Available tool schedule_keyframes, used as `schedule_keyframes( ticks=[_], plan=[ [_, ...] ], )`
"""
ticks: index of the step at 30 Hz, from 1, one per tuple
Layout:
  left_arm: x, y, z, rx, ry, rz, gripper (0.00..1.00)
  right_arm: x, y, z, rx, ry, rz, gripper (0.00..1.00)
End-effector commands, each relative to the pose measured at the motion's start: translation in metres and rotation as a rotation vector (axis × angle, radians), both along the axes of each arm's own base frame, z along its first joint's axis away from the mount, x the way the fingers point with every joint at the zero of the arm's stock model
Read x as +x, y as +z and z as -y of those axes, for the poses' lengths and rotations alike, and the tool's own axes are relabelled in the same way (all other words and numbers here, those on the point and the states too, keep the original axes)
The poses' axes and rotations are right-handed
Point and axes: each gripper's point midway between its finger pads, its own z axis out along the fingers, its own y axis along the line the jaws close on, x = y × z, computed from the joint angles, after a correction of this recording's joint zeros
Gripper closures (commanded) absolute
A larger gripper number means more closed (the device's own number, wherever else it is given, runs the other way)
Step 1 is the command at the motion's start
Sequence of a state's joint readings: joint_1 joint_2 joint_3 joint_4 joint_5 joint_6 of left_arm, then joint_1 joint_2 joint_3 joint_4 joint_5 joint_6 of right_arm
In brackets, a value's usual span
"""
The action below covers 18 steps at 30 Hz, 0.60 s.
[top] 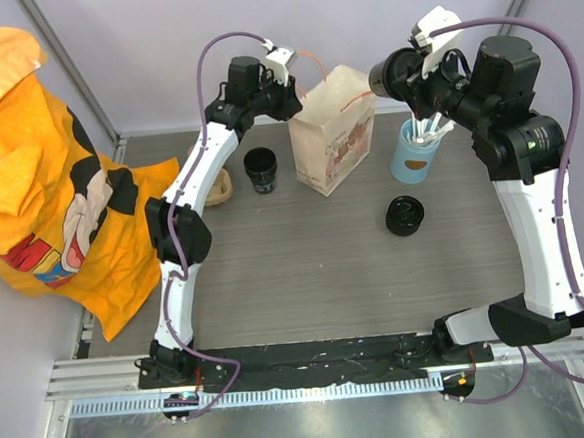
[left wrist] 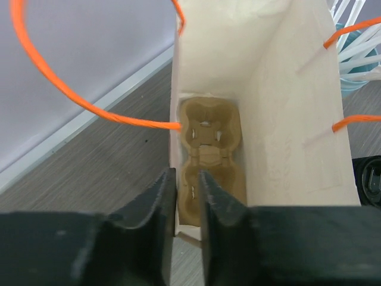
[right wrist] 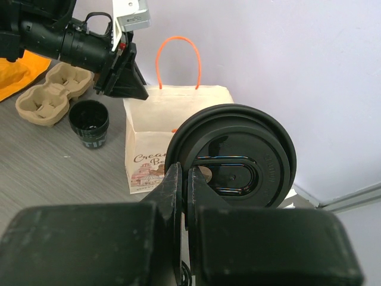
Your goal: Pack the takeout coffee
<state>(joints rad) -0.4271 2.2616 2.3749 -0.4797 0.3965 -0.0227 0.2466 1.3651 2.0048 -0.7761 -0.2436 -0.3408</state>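
Note:
The takeout coffee shows as a small black cup (top: 260,169) (right wrist: 89,122), standing on the table left of the paper bag (top: 334,126) (right wrist: 172,134) with its mouth uncovered. My right gripper (top: 394,74) (right wrist: 183,170) is shut on the rim of a dark cup with a black lid on (top: 379,77) (right wrist: 238,158), held on its side high by the bag's right top corner. My left gripper (top: 291,94) (left wrist: 186,174) is at the bag's left top edge. Its jaws straddle the bag's wall (left wrist: 174,205) with a narrow gap showing between them. A brown pulp carrier (left wrist: 205,155) lies on the bag's floor.
A light-blue cup of white straws (top: 415,150) stands right of the bag. Another black round piece (top: 405,215) lies in front of it. A second pulp carrier (top: 220,187) (right wrist: 53,95) sits behind the left arm. Orange cloth (top: 49,186) covers the left side.

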Motion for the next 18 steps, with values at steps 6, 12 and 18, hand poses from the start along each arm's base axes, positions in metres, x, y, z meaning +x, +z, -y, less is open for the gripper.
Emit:
schedule_keyframes(
  ticks=[6,12,18],
  plan=[
    [-0.004,0.037,0.003,-0.034,-0.014,0.081,0.96,-0.016,0.027,-0.001,0.027,0.028,0.070,0.99],
    [-0.029,0.040,0.008,-0.036,-0.031,0.016,1.00,-0.016,0.032,0.000,0.031,0.025,0.087,0.99],
    [-0.078,0.036,0.007,-0.048,-0.076,-0.116,1.00,-0.010,0.032,-0.003,0.038,0.030,0.088,0.99]
  ],
)
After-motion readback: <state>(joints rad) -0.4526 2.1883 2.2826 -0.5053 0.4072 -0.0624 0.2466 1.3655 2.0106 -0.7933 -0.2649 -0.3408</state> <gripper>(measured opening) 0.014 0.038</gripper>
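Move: The paper bag's left rim edge already sits between the left hand's open fingers, with the bag's middle about 10 cm to the right, level fore-and-aft and some 13 cm below. The empty black cup stands about 9 cm left of this hand, 6 cm back and 24 cm down. From the right hand, which holds a lidded coffee cup, the bag lies roughly 19 cm ahead, 13 cm left and 33 cm below. The left fingers shut on the bag's left rim edge, pinching the paper, then pull back about 3 cm. ##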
